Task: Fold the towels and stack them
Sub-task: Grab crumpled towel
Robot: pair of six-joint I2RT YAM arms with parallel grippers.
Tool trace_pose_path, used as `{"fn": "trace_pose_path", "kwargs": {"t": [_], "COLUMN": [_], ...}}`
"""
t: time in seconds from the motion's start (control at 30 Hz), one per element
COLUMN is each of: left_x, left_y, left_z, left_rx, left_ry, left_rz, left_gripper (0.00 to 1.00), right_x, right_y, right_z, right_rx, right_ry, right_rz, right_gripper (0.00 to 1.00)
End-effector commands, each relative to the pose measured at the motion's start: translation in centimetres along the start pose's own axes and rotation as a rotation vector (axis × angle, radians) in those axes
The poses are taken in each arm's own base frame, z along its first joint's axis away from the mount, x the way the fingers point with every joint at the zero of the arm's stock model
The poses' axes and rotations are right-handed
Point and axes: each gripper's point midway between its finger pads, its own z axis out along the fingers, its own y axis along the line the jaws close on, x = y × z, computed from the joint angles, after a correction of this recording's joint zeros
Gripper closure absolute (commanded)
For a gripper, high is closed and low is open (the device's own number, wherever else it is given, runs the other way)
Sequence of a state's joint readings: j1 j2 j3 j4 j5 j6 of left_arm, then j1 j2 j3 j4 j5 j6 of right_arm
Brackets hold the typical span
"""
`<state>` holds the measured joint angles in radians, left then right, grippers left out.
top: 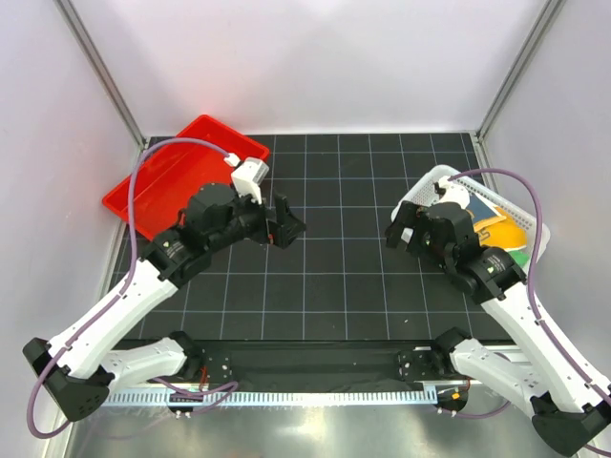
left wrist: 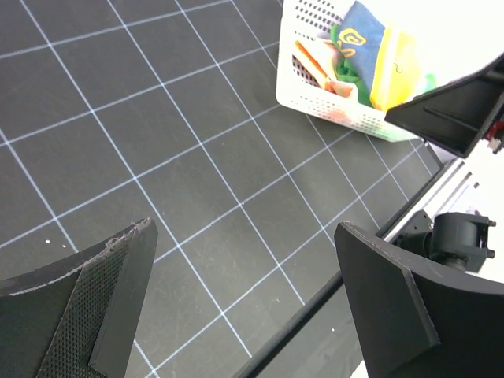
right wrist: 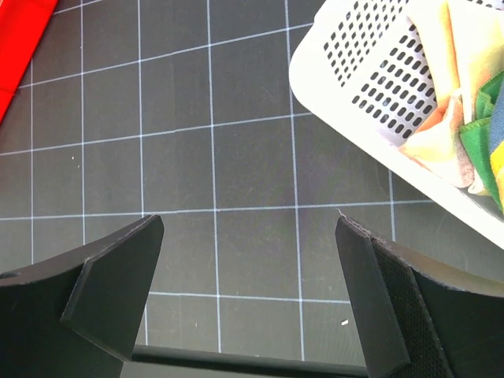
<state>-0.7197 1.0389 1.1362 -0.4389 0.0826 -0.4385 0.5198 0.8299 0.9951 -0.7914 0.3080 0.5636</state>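
The towels point(top: 500, 229) lie crumpled together inside a white perforated basket point(top: 429, 182) at the right of the black grid mat. Yellow, green and orange cloth shows there. In the left wrist view the towels point(left wrist: 370, 59) fill the basket point(left wrist: 315, 106) at the top right. In the right wrist view the towels point(right wrist: 461, 126) lie within the wall of the basket point(right wrist: 370, 79). My left gripper point(top: 289, 222) hovers open over the middle of the mat, nothing between its fingers point(left wrist: 244, 228). My right gripper point(top: 394, 230) is open and empty point(right wrist: 250, 220), just left of the basket.
A red plastic tray point(top: 170, 177) sits at the back left, behind the left arm, and its corner point(right wrist: 20, 47) shows in the right wrist view. Grey walls close in the sides and back. A black rail point(top: 315, 355) runs along the near edge.
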Motion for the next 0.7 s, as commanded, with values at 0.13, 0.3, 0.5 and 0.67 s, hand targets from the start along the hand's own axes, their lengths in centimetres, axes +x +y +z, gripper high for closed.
{"fn": "trace_pose_path", "kwargs": {"t": [0.13,0.3,0.5,0.67], "left_x": [1.9,3.0,5.7,6.9], "left_y": [-1.5,-2.0,-1.2,-1.2], "left_z": [2.5,3.6,5.2,6.0], "left_rx": [0.105,0.127,0.1,0.107], "left_ry": [0.019,0.089,0.152,0.205], "left_rz": [-0.137,-0.193,-0.278,-0.303], "left_gripper": [0.0,0.02,0.02,0.05], "right_x": [-2.3,-5.0,-5.9,-5.2], "right_y": [-1.3,-6.5,-14.8,-20.2], "right_z": [2.2,3.9,4.6,4.4], "right_rx": [0.144,0.476,0.699,0.789], "right_ry": [-0.11,-0.102,-0.051,-0.058], "right_rz": [0.048,0.045,0.194,0.363], "right_gripper": [0.0,0.02,0.27,0.36]}}
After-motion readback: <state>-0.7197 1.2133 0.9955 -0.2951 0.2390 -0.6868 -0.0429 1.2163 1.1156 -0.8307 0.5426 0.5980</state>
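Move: The crumpled blue-and-yellow towel lies in the white basket, about 22 cm to the right of the right hand, 4 cm ahead and roughly 17 cm lower. The basket's middle is some 25 cm right and 7 cm ahead; the peach towel is nearer, about 14 cm right and 7 cm ahead, and the green towel is 28 cm right and 4 cm back. From the left hand the blue-and-yellow towel is about 48 cm right, 6 cm ahead and 25 cm down. Right hand sweeps some 18 cm right towards the blue-and-yellow towel, turning clockwise, fingers narrowing; left sinks about 8 cm. ##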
